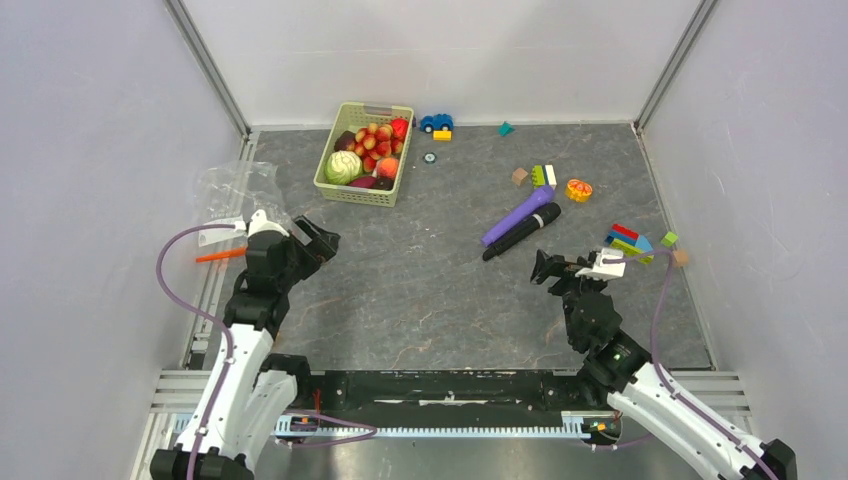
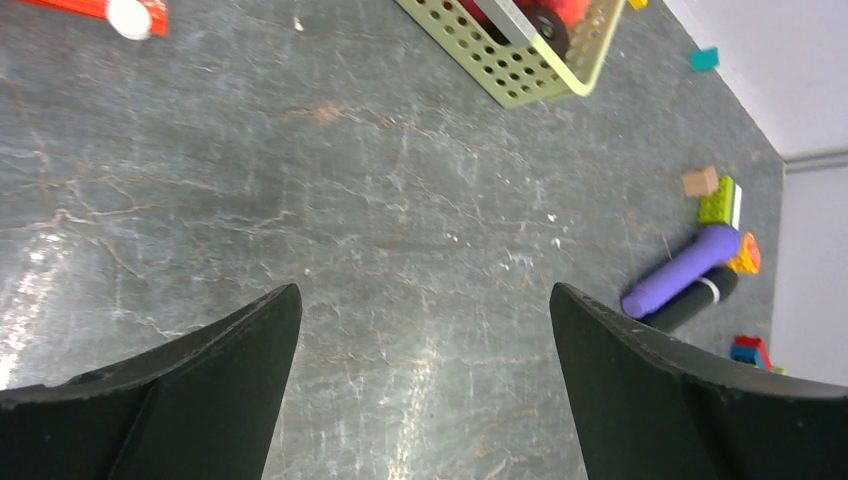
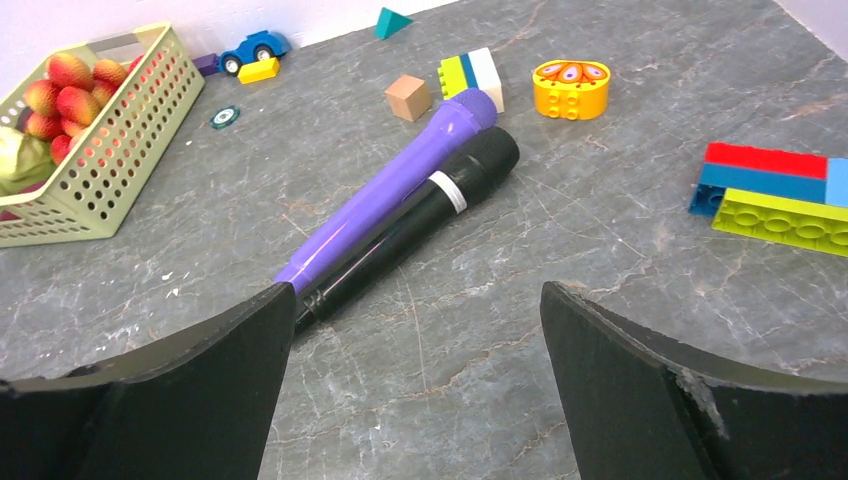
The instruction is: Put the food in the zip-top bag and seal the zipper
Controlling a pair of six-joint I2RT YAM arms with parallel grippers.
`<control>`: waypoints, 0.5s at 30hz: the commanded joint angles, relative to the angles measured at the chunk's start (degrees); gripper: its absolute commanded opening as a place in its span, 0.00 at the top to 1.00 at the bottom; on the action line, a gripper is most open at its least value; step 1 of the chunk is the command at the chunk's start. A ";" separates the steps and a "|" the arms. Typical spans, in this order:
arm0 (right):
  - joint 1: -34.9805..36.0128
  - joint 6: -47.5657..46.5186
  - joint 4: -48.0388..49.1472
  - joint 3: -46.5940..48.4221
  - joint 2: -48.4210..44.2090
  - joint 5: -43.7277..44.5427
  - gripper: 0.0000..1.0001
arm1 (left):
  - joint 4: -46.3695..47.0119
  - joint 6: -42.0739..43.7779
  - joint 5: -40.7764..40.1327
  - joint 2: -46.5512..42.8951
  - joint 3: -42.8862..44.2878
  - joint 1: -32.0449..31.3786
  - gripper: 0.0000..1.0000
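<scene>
The food (image 1: 371, 145), red and peach apples, a green cabbage (image 1: 343, 167) and dark purple pieces, lies in a light-green slotted basket (image 1: 334, 187) at the back; the apples (image 3: 62, 82) also show in the right wrist view. The clear zip-top bag (image 1: 238, 190) lies crumpled at the table's left edge, its orange-red zipper (image 1: 220, 256) on the near side. My left gripper (image 1: 322, 241) hovers open to the right of the bag, with only bare table between its fingers (image 2: 250, 340). My right gripper (image 1: 545, 268) is open and holds nothing, close to the near ends of two toy microphones.
A purple microphone (image 1: 518, 214) and a black one (image 1: 522, 232) lie side by side right of centre. Building blocks (image 1: 628, 241), a round yellow-and-orange toy brick (image 1: 579, 189), a blue toy car (image 1: 436, 122) and a teal wedge (image 1: 506, 128) are scattered at the right and back. Walls enclose the table.
</scene>
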 commanded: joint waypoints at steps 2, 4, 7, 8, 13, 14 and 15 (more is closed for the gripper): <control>0.07 -4.02 9.92 -3.30 -2.51 -3.88 0.02 | 3.89 -0.39 -13.47 3.39 2.16 0.34 0.00; 0.12 -5.19 11.82 -4.10 -2.39 -5.62 0.02 | 4.44 -0.17 -19.01 6.67 3.30 0.29 0.00; 0.12 -5.98 12.45 -3.97 -1.34 -6.26 0.02 | 6.40 0.43 -26.63 13.63 5.92 0.43 0.00; 0.10 -6.02 13.05 -4.02 -0.63 -6.12 0.02 | 7.45 0.55 -29.14 17.13 7.03 0.57 0.00; 0.09 -7.26 14.03 -3.38 2.82 -7.84 0.02 | 15.11 3.52 -32.49 30.74 13.60 3.22 0.00; 0.11 -7.25 14.34 -3.18 3.48 -7.74 0.02 | 18.30 4.89 -32.62 33.81 14.66 3.49 0.00; 0.10 -7.39 14.93 -3.28 4.23 -7.66 0.02 | 20.08 5.75 -33.20 36.46 16.12 3.71 0.00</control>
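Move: The clear zip-top bag lies flat roughly 28 cm ahead and 23 cm left of the left hand, some 16 cm below it. On the near side of the bag, the orange rod lies about 10 cm ahead and 23 cm left of that hand; the basket of food stands about 39 cm ahead and 12 cm to its right. From the right hand the bag is about 30 cm ahead and 84 cm to the left. Leftward and forward, gathering speed, the left hand sweeps about 12 cm towards the zip-top bag, sinking some 3–4 cm as the wrist swings counter-clockwise and rolls its left side up, nearly 30 degrees in all. Its fingers stay wide open, still short of the bag. The right hand, also open and empty, drifts about 2 cm left with a slight counter-clockwise turn. ##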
